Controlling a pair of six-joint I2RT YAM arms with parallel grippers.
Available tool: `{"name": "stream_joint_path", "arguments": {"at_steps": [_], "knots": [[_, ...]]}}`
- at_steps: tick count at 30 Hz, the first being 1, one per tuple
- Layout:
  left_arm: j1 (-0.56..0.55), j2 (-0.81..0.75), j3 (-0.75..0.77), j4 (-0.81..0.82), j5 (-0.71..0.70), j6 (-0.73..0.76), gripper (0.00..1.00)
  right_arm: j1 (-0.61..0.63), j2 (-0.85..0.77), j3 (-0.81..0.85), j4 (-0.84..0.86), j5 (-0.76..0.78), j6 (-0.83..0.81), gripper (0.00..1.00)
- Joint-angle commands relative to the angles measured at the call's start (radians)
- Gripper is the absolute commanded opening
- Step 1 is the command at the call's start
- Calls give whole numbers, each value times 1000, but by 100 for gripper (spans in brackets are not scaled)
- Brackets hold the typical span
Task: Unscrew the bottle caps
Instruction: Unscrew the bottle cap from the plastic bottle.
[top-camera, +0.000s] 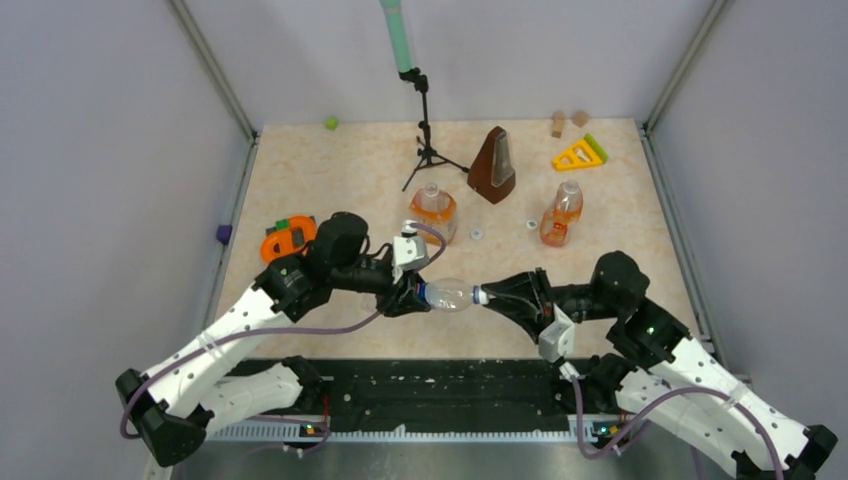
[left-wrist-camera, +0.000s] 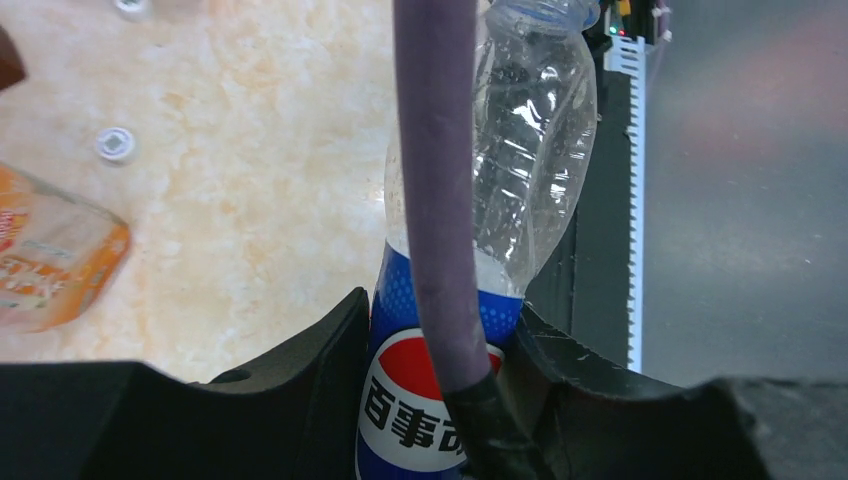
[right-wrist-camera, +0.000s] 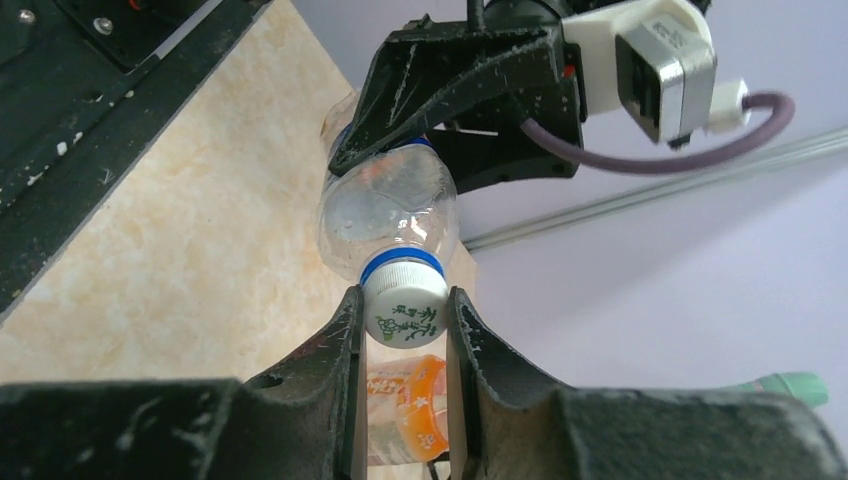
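Observation:
A clear bottle (top-camera: 450, 295) with a blue label (left-wrist-camera: 420, 390) is held level above the front part of the table. My left gripper (top-camera: 412, 292) (left-wrist-camera: 437, 320) is shut on its labelled base. My right gripper (top-camera: 490, 297) (right-wrist-camera: 405, 296) is shut on its white bottle cap (right-wrist-camera: 405, 308), one finger on each side. A squat orange bottle (top-camera: 434, 210) and a slim orange bottle (top-camera: 562, 215) stand farther back. Two small white caps (top-camera: 476, 233) (top-camera: 531, 224) lie loose on the table between them.
A brown metronome (top-camera: 493, 165) and a small black tripod (top-camera: 425, 130) stand at the back centre. A yellow triangle (top-camera: 579, 154) and wooden blocks (top-camera: 558, 123) lie at the back right. An orange object (top-camera: 288, 238) sits by my left arm.

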Motion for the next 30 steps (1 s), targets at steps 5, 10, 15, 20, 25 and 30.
{"name": "stream_joint_path", "arguments": {"at_steps": [5,10,15,20,25,30], "knots": [[49,-201,-164,166,-299,43,0,1,24,-22,199,-144,204,89],[44,-211,-178,174,-388,68,0,2,64,-83,418,-55,413,96],[3,-220,-217,210,-584,111,0,0,120,-135,675,275,906,94],[-49,-299,-309,331,-760,182,0,0,165,-67,577,713,1316,87],[-124,-394,-406,466,-863,266,0,-9,241,18,401,795,1615,99],[-201,-404,-460,546,-959,357,0,-69,264,-19,378,710,1915,99]]}}
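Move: The bottle cap sits between the right fingertips, on the clear plastic bottle that the left hand holds; from the left hand the cap is about 14 cm to the right, level fore-and-aft and some 3 cm higher. From the right hand, the orange-label bottle stands about 17 cm ahead, 12 cm left and 20 cm below, and a loose cap lies some 14 cm straight ahead, 28 cm below. Right hand opens off the cap, swinging about 12 cm forward, rolling; left carries the bottle 5 cm left-forward. ##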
